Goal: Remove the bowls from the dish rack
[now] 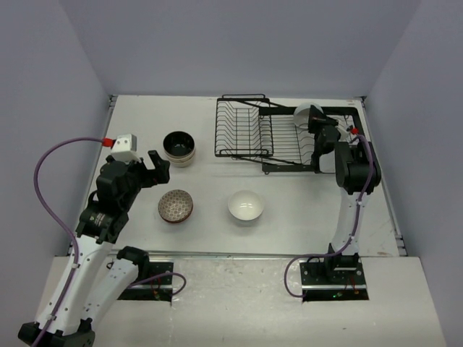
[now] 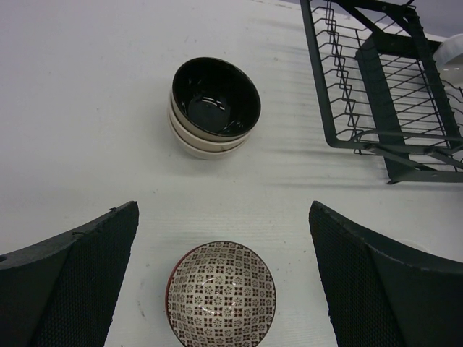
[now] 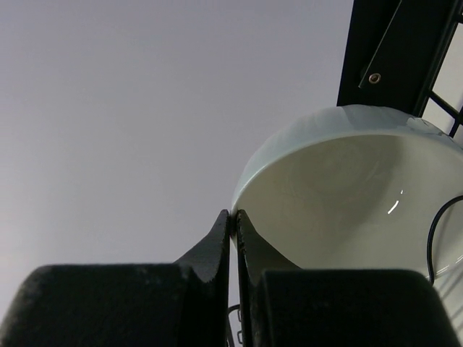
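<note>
The black wire dish rack (image 1: pixel 249 130) stands at the back of the table. At its right end a white bowl (image 1: pixel 304 113) stands tilted on edge, and my right gripper (image 1: pixel 316 121) is shut on its rim. In the right wrist view the two fingertips (image 3: pixel 223 230) pinch the rim of that white bowl (image 3: pixel 347 195), with a rack bar (image 3: pixel 391 50) behind. My left gripper (image 1: pixel 159 166) hangs open above the table, and a reddish-brown patterned bowl (image 2: pixel 221 293) lies upright between and below its fingers, untouched. Stacked beige bowls with dark insides (image 2: pixel 215 105) stand further on.
A plain white bowl (image 1: pixel 246 206) sits upright on the table to the right of the patterned bowl (image 1: pixel 176 206). The beige stack (image 1: pixel 179 147) is left of the rack (image 2: pixel 383 87). Grey walls close off the back and both sides.
</note>
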Motion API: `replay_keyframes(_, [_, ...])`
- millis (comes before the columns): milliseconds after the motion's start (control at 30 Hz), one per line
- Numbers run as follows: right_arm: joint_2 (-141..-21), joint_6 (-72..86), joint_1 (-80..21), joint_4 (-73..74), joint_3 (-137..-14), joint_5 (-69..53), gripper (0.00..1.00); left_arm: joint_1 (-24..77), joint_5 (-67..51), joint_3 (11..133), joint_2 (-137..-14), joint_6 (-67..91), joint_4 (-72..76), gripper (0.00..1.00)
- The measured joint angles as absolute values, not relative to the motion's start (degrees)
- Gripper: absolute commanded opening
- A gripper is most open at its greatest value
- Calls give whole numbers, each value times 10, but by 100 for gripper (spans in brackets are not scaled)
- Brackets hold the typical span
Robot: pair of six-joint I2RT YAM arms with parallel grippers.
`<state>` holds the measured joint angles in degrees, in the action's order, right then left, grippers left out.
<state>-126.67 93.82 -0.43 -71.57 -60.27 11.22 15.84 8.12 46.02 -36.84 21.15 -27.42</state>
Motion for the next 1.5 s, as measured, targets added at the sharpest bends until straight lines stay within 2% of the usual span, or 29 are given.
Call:
replay_keyframes(233, [-1290, 918, 8, -668, -675, 33, 0, 159, 81, 460, -368, 208, -274, 100])
replay_keyframes(600, [-1256, 782, 22, -651, -652, -86, 0, 159, 81, 460, -366, 203, -274, 100])
replay_keyframes(833, [-1254, 731, 56, -647, -657, -243, 0, 159, 81, 460, -366, 203, -274, 100])
replay_keyframes(1133, [-1289, 701, 80, -641, -726, -432, 0, 159, 81, 460, -368, 203, -274, 100])
replay_keyframes(1267, [-1284, 695, 79, -682, -722, -455, 0, 159, 81, 460, -369, 203, -274, 100])
replay_keyframes(1500, [-1267, 719, 92, -726, -674, -420, 0, 159, 81, 460, -371, 203, -274, 100])
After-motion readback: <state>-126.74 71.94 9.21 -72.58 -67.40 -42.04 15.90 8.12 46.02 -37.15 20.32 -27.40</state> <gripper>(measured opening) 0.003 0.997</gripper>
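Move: The white bowl left in the rack stands on edge right by the right fingertips, its middle about 1 cm ahead, level sideways and some 7 cm below. The rack's empty left tray is centred about 24 cm to that hand's left and 1 cm nearer. The white bowl on the table lies some 25 cm left, 34 cm back and 12 cm below. From the left hand the racked bowl is about 33 cm ahead, 55 cm right and 18 cm below. With its shut fingertips already at the racked bowl's upper rim, the right hand pushes the bowl over towards the left tray: a short 2 cm forward, then a sweep left and back of about 6 cm each way. The wrist swings some 40 degrees counter-clockwise while its left side rolls down about 30; near the end the hand lifts 2 cm, eases slightly right and comes clear of the bowl, fingers still shut. ##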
